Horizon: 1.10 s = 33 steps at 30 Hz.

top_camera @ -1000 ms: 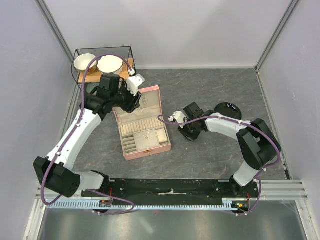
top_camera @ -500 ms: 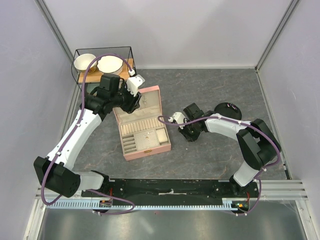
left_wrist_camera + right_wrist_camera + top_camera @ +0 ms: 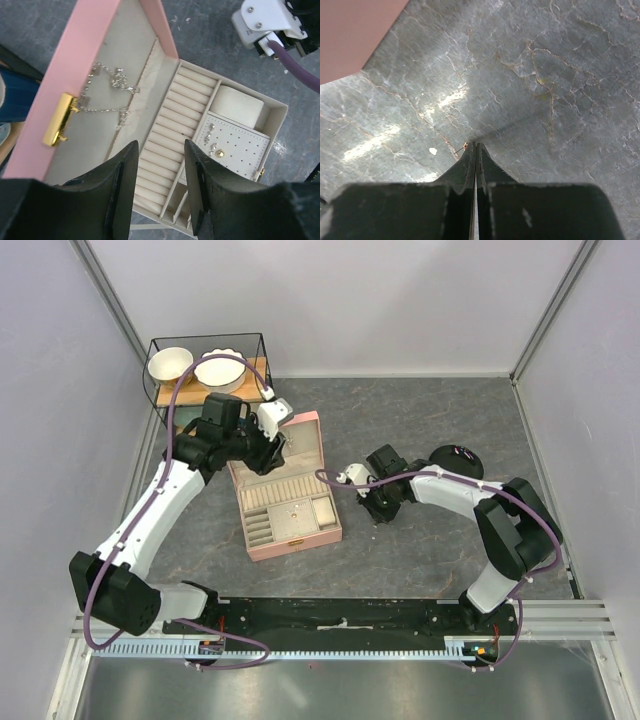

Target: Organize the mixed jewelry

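The pink jewelry box point(image 3: 297, 546) lies open at centre left. A thin silvery chain point(image 3: 112, 82) rests inside its raised lid point(image 3: 95, 50), and tiny pale studs point(image 3: 215, 147) sit on the perforated pad. My left gripper point(image 3: 160, 150) hovers open over the ring rolls with nothing between its fingers; from above my left gripper point(image 3: 268, 445) is at the lid. My right gripper point(image 3: 475, 145) point(image 3: 378, 510) is shut, tips down on the grey table right of the box. A tiny gold stud point(image 3: 466, 146) with its pin lies against the left fingertip's outer side; I cannot tell if it is pinched.
A black round disc stand point(image 3: 458, 458) sits behind the right arm. A wire rack point(image 3: 160, 400) with two white bowls stands at the back left. A small white speck point(image 3: 433, 150) lies on the table left of the right fingertips.
The right jaws have closed on the table beside the box. The left gripper has shifted slightly down and toward the front over the lid, still open.
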Available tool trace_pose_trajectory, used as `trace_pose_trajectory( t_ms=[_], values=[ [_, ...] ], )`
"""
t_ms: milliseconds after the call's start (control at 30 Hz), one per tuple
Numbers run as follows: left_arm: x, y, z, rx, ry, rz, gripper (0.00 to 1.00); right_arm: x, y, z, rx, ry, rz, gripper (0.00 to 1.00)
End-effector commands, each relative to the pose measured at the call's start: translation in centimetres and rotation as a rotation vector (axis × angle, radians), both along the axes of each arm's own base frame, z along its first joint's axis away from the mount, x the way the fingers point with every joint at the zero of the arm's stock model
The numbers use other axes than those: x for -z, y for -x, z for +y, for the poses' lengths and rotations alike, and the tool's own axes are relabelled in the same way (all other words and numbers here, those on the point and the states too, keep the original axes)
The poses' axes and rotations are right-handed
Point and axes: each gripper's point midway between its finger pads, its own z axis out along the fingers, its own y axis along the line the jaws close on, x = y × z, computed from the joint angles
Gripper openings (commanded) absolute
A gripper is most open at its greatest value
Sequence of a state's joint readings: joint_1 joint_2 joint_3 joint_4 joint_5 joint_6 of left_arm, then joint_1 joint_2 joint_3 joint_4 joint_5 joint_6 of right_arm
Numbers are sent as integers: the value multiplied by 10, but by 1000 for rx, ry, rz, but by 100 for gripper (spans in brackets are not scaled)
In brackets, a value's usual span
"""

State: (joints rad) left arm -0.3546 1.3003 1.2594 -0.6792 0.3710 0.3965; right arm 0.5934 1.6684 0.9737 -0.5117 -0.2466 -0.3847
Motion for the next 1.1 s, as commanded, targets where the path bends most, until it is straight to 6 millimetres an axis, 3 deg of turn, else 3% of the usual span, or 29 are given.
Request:
trace_pose_trajectory(
  t_ms=[0,200,333,433,467,600,667,767,1067],
  values=[
    [-9,11,-15,116,62,-25,49,-29,-5,17,-6,-74,-2,0],
    [-6,13,-16,130,61,-22,49,-31,-2,17,-7,-70,8,0],
    [-8,24,-27,201,120,-14,48,-54,-8,26,-5,-114,-3,0],
    [-10,25,-35,228,168,-17,48,-88,-18,40,-10,-185,-30,0],
    [-11,25,-37,233,179,-19,48,-110,-25,51,-20,-249,-40,0],
    [-16,24,-49,259,254,-54,48,-164,-34,67,-20,-457,33,0],
    [-25,21,-58,298,300,-101,47,-193,-51,63,31,-570,70,0],
    [-32,14,-68,325,338,-146,47,-228,-60,63,33,-739,163,0],
    [-54,-12,-105,328,383,-340,45,-279,-70,70,9,-960,253,0]
  ],
)
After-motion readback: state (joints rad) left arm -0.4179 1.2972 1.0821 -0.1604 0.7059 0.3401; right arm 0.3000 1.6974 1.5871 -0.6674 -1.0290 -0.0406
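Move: The right fingers are shut on a small earring down at the tabletop. The left gripper it is headed for is about 20 cm left, 6 cm ahead and 21 cm higher. From the left hand the earring is some 20 cm right, 6 cm back and 21 cm down. From the right hand, the jewelry box's middle is about 17 cm left and 2 cm ahead, its cream pad 11 cm left and 2 cm ahead, both a few centimetres up. Still pinched in the shut right fingertips, the earring is lifted off the table, slowly at first and then fast, about 24 cm up with a smaller drift forward and left, the wrist rolling some 45 degrees until the fingers point left at the left gripper. The half-open left hand eases back and right, then swings on right, forward and up to meet it, tips turning up and clockwise. ##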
